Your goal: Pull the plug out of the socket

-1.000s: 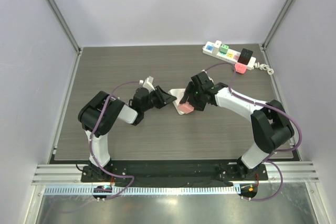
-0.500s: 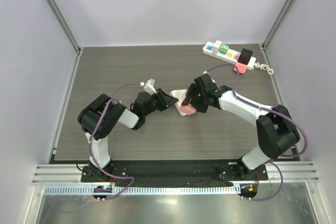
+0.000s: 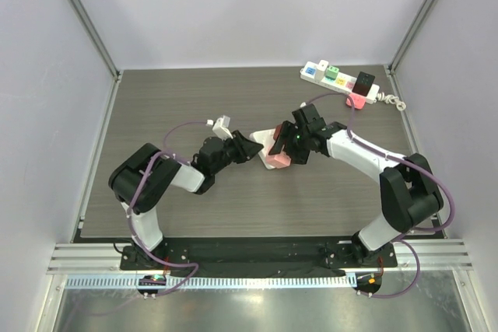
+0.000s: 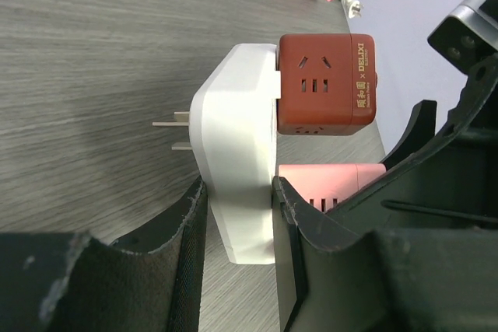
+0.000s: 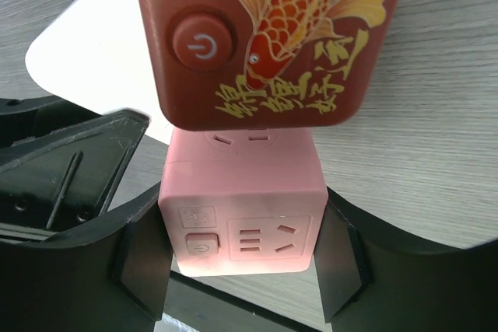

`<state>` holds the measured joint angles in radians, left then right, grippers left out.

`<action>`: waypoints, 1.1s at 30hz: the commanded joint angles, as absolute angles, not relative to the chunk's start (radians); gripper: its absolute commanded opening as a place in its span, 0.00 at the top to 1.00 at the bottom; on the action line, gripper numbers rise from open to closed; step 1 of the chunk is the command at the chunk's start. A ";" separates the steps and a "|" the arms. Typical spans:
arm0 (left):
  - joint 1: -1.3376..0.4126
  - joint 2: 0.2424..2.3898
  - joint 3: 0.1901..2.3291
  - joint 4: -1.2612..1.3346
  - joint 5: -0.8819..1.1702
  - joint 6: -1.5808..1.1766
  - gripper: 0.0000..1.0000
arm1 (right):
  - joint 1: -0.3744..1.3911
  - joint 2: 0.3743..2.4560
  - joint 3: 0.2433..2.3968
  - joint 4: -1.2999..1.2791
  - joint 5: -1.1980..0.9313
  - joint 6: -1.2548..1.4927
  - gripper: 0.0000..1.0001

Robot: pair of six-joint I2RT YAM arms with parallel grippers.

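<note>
A white plug (image 4: 237,153) is held above mid-table, its three bare prongs pointing away from the cubes. My left gripper (image 4: 237,219) is shut on its white body, one pad on each flat side. Against the plug's other face sit a red socket cube (image 4: 327,83) with a fish print (image 5: 264,36) and a pink socket cube (image 5: 241,207). My right gripper (image 5: 241,270) is shut on the pink cube. From above, the left gripper (image 3: 253,147) and the right gripper (image 3: 284,148) face each other over the white plug (image 3: 263,139) and pink cube (image 3: 272,161). I cannot tell whether plug and pink cube are parted.
A white power strip (image 3: 334,77) lies at the back right, carrying coloured blocks, a black plug (image 3: 366,81) and a pink piece (image 3: 356,100) at its near side. Its coiled cord (image 3: 395,103) lies by the right wall. Purple cables hang from both arms.
The right wrist has shifted slightly right and back, and the left arm's elbow has swung outward to the left. Both grips are unchanged and the plug and cubes stay roughly in place.
</note>
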<state>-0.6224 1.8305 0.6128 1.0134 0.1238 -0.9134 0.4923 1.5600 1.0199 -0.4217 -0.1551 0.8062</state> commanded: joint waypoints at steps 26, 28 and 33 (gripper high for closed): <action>-0.664 1.784 0.696 0.710 -0.083 -0.704 1.00 | 0.431 1.244 0.844 -0.489 -0.265 0.677 0.99; -0.666 1.779 0.690 0.712 -0.087 -0.706 1.00 | 0.426 1.249 0.824 -0.480 -0.287 0.680 0.99; -0.669 1.798 0.699 0.712 -0.113 -0.716 1.00 | 0.400 1.273 0.767 -0.397 -0.357 0.704 0.99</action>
<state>-0.6765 1.7775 0.6964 0.7864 -0.0116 -0.7853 0.4164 1.2816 0.7811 -0.4339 -0.2840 0.7162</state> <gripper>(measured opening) 0.348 0.668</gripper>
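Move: The right fingers still pinch the pink plug, seated on the white socket, whose middle lies about 4 cm left and 3 cm ahead at roughly hand height; the brown plug beside it sits some 7 cm ahead, level sideways. The left fingers still clamp the socket's edge, its middle about 2 cm to their right and level fore and aft. From the left hand the pink plug is some 6 cm right and 3 cm back. Keeping its pinch on the pink plug, the right hand first bobs up and down about 1.5 cm, then hauls back and right from the white socket, ending some 5.5 cm back and 3.5 cm right of its start, with hardly any wrist turn. The left hand keeps its clamp on the socket, shares the bob and is drawn about 3 cm right and 1.5 cm back against the pull, then springs back forward and left nearly to its start, rolled some 10 degrees with its left side raised. ##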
